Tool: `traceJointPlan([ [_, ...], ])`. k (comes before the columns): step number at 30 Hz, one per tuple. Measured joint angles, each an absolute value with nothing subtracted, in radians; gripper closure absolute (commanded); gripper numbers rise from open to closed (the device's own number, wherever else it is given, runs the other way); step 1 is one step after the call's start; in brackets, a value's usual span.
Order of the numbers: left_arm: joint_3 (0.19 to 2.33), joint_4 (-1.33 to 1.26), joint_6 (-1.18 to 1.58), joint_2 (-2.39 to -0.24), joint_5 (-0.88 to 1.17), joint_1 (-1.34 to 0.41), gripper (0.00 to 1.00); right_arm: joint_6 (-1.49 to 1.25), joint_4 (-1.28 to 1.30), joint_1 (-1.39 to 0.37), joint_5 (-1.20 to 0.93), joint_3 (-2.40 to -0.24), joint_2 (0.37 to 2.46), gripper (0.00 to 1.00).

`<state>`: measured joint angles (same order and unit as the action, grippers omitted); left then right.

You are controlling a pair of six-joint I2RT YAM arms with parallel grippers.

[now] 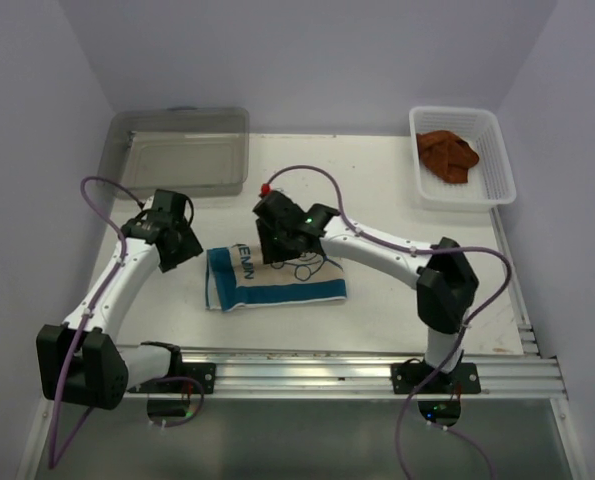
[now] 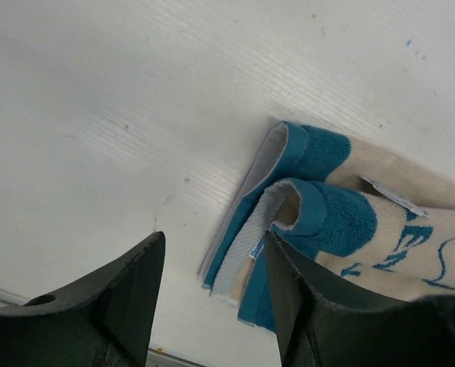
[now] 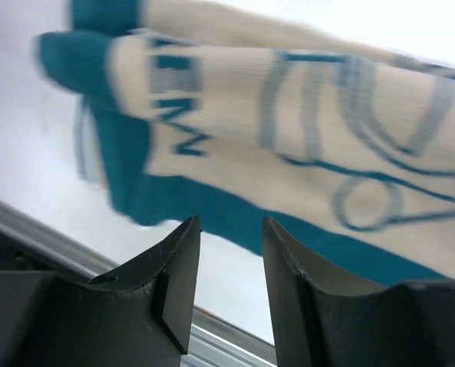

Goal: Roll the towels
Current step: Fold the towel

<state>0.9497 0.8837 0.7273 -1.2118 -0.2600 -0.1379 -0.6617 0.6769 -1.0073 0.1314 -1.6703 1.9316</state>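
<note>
A cream towel (image 1: pixel 277 282) with blue edges and blue print lies folded flat on the table between the arms. My left gripper (image 1: pixel 185 248) hovers just off its left end, open with nothing between its fingers (image 2: pixel 213 245). The towel's layered blue corner (image 2: pixel 319 206) lies just past its right finger. My right gripper (image 1: pixel 275 245) is above the towel's far edge, open and empty (image 3: pixel 229 225), with the printed cloth (image 3: pixel 288 115) beyond its tips. A rust-brown towel (image 1: pixel 447 155) lies crumpled in the basket at the back right.
A white mesh basket (image 1: pixel 502 165) stands at the back right and a clear plastic bin (image 1: pixel 187 160) at the back left. An aluminium rail (image 1: pixel 337 365) runs along the near edge. Side walls close in on the left and right.
</note>
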Motion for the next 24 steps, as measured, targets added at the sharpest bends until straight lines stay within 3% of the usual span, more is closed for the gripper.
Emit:
traceJointPlan([
  [7,0.892,0.771,0.666,-1.21,-0.188,-0.278,0.45,-0.686,0.632,-0.78,0.16,-1.296,1.646,0.59],
  [13,0.826,0.691,0.67,-1.263,-0.163,-0.303,0.45,-0.704,0.634,-0.797,0.165,-1.217,1.58,0.59],
  [20,0.759,0.61,0.68,-1.322,-0.157,-0.303,0.67,-0.707,0.632,-0.804,0.166,-1.217,1.574,0.59],
  [24,0.742,0.59,0.69,-1.326,-0.15,-0.303,0.7,-0.707,0.632,-0.804,0.166,-1.217,1.574,0.59],
])
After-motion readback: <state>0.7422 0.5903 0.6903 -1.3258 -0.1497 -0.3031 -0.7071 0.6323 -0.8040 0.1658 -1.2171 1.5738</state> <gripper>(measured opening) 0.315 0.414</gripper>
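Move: The towel's folded left end lies about 7 cm to the right of the left hand, roughly level with it front to back and some 9 cm below; the white tag on the towel is about 14 cm right and 4 cm ahead, and the grey tray's middle some 36 cm ahead and 4 cm left. From the right hand, the towel's right end is about 19 cm to the right, level front to back and 11 cm down, while its left end is some 14 cm to the left. The open left hand swings about 6 cm right until it is over the towel's left end, turning some 15 degrees clockwise, then sinks about 7 cm almost straight down onto the blue folded edge, its fingers narrowing to about half their gap with the flap's corner between the tips. Meanwhile the right hand, empty and half open, sweeps some 14 cm right over the towel towards its right end, with a similar clockwise turn and a slight dip, and then hovers above the cloth. ##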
